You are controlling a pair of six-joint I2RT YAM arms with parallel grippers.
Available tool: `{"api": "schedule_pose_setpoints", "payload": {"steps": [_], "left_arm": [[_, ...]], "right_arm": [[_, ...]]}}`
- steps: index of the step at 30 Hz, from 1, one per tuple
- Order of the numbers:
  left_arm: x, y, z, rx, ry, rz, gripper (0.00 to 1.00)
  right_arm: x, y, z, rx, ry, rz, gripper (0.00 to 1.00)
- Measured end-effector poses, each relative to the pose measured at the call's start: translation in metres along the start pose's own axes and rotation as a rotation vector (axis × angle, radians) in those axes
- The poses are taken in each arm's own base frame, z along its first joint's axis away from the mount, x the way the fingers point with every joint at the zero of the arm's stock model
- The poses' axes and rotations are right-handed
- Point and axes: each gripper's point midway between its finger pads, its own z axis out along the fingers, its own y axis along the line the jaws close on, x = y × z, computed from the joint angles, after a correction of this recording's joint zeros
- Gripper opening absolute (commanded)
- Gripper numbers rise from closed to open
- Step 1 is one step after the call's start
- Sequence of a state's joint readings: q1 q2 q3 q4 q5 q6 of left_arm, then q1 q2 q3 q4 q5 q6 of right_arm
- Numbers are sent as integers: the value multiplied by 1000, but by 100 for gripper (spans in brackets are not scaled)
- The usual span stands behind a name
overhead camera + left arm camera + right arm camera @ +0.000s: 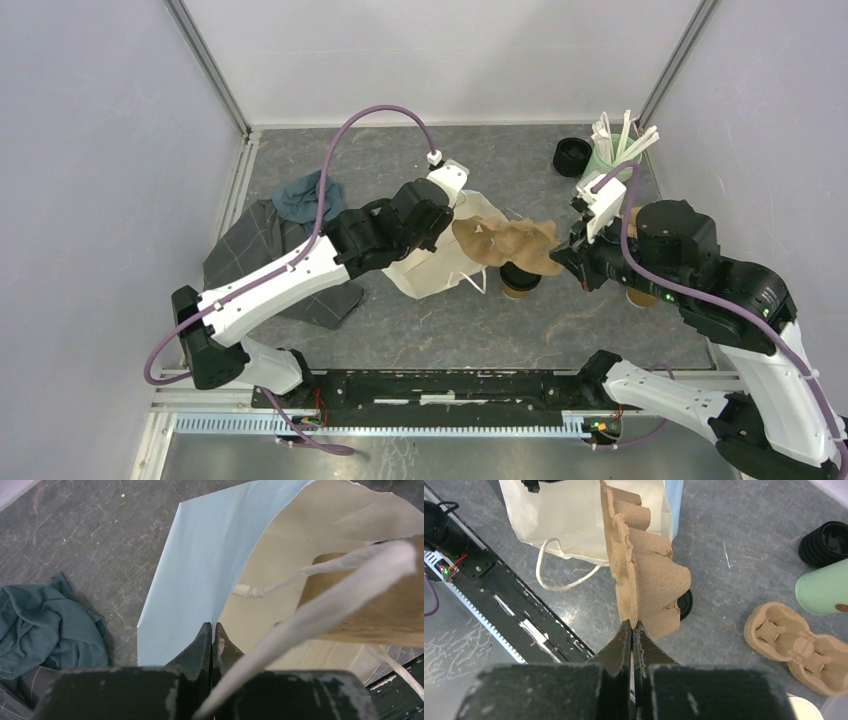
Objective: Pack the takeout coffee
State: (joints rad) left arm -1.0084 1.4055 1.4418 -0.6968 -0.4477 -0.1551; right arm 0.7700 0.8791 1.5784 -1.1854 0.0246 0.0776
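The takeout coffee [520,281], a brown cup with a black lid [685,605], stands on the table, mostly hidden under a brown pulp cup carrier [508,245]. My right gripper [632,625] is shut on that carrier's edge [644,575] and holds it on its side above the cup. The carrier's far end reaches the mouth of a white paper bag [435,268]. My left gripper [213,626] is shut on the bag's rim [200,565] and holds the mouth open. The carrier [375,605] shows inside the opening, behind a white handle [320,607].
A second pulp carrier [799,647] lies on the table at the right. A green cup [612,160] of white sticks and a stack of black lids [572,157] stand at the back right. Teal cloth [305,197] and grey cloth [255,250] lie at the left.
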Motion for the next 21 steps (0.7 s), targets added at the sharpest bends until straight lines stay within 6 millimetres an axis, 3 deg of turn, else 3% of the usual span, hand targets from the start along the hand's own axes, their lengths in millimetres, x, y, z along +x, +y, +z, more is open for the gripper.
{"api": "schedule_pose_setpoints", "payload": {"steps": [11,16,21], "left_arm": [[-12,-13,-8,47,-26,2,2],[-12,-19,-7,68,-17,7,2],[-9,-26,-6,95,-3,16,2]], "right_arm": [[10,10,29,-48,112,5,0],[11,15,51,-74,175,12,0],[8,24,58,-123,174,22,0]]}}
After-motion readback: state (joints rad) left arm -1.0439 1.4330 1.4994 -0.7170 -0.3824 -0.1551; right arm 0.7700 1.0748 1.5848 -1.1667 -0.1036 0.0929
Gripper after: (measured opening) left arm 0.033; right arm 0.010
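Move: My right hand still pinches one end of the cardboard carrier, whose far end already reaches the bag's mouth. The middle of that mouth lies roughly 7 cm ahead, 16 cm left and 12 cm below this hand; the lidded cup stands about 9 cm ahead, 4 cm left and some 31 cm below it. My left hand keeps hold of the tilted bag's rim, with the mouth's middle about 5 cm to its right, 1 cm back and 5 cm below. I feed the carrier deeper into the bag: my right hand travels about 5 cm left, sinking some 3 cm and edging forward, and tips down roughly 10 degrees, fingers still pinching the cardboard. To meet it, my shut left fingers keep the rim and draw the bag a good 2 cm right and slightly back. ##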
